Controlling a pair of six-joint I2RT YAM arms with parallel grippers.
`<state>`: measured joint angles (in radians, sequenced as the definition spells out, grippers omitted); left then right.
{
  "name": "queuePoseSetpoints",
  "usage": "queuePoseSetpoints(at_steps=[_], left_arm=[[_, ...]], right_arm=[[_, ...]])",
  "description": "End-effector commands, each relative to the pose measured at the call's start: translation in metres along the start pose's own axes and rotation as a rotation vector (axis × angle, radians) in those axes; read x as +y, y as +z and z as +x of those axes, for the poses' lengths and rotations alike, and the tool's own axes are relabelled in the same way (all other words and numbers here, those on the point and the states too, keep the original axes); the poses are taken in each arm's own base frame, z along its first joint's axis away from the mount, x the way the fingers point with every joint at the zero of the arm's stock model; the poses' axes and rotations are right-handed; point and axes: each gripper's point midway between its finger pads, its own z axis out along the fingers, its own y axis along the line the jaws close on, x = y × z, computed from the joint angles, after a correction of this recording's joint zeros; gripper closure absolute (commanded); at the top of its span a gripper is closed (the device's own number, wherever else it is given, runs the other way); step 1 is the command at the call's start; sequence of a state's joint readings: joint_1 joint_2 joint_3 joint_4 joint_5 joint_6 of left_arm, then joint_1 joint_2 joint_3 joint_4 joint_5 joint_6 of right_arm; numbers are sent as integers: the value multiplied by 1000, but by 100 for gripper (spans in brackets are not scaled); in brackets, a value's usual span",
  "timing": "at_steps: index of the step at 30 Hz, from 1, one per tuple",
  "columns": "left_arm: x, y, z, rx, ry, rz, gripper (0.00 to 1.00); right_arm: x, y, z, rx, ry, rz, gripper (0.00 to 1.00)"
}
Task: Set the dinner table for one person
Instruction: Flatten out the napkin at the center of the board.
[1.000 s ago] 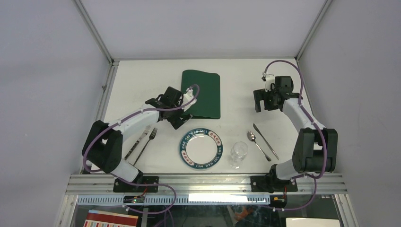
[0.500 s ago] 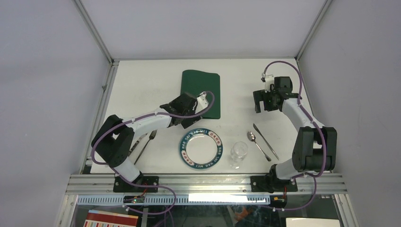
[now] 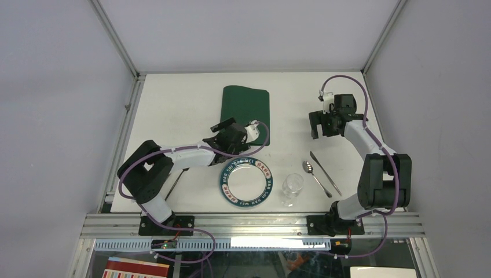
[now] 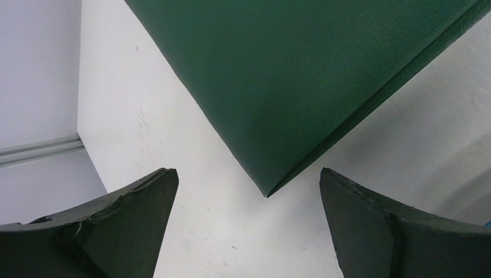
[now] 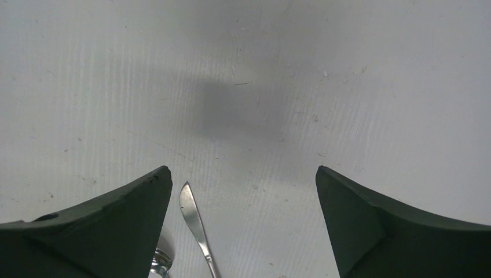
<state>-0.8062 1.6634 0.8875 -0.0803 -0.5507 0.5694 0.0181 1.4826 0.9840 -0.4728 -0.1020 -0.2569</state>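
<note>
The white dinner table (image 3: 173, 104) carries a dark green placemat (image 3: 246, 110) at the back middle. My left gripper (image 3: 224, 128) hovers open at the mat's near left corner. In the left wrist view that corner of the placemat (image 4: 301, 75) points in between the fingers of the left gripper (image 4: 249, 179), with nothing held. A blue-rimmed white plate (image 3: 224, 179) lies at the front, and a clear glass (image 3: 292, 188) stands to its right. A spoon (image 3: 315, 176) and a knife (image 3: 324, 172) lie further right. My right gripper (image 3: 322, 130) is open above bare table behind them.
In the right wrist view the knife tip (image 5: 194, 217) and the spoon bowl (image 5: 161, 263) lie beside the left finger of my right gripper (image 5: 243, 174). Aluminium framing (image 3: 130, 116) and grey walls bound the table on three sides.
My left arm has moved slightly right, turning its gripper at the mat's near left corner and covering the forks. The right arm has barely moved.
</note>
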Motion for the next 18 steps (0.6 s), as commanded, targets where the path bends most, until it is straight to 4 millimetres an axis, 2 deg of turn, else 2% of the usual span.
queuePoseSetpoints(at_steps=[1,5,7,9,12,14,15,18], left_arm=[[9,1,-14,-47,4,-88,1],[9,5,-11,-37,35,-148,1],[6,10,-9,-30,46,-167,7],[7,14,-7,-16,51,-197,29],[9,17,-5,-5,56,-242,72],[11,19,-4,1,54,-264,93],[12,19,-3,5,54,-274,100],[14,19,-3,6,45,-286,100]], right_arm=[[-1,0,-12,-36,-17,14,1],[0,0,-12,-35,-23,17,1],[0,0,-12,-35,-23,16,1],[0,1,-10,-30,-24,15,1],[1,1,-9,-26,-27,15,1],[1,2,-8,-22,-29,13,1],[1,1,-9,-26,-29,14,1],[2,3,-8,-23,-31,12,1]])
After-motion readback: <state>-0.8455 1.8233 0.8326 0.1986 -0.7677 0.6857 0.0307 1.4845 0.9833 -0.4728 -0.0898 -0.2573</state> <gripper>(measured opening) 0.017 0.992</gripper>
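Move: The napkin's near-left corner, the pinch point, lies about 2 cm ahead of the left gripper and 2 cm below it, sideways dead centre between its open fingers. The napkin's middle is some 14 cm ahead and 10 cm right. The plate stands about 14 cm back and 11 cm right of the gripper, the silver fork roughly 13 cm back and 17 cm left. From the idle right gripper, that corner is about 46 cm left, level fore-and-aft, some 5 cm lower. Lower the left gripper about 2 cm onto the folded napkin's near-left corner, easing some 1.5 cm forward as it sinks, and shut the wide-open fingers to pinch the cloth at the very tip of the corner. Meanwhile roll the hand's left side up and tip the fingers up, each by about 10 degrees. ##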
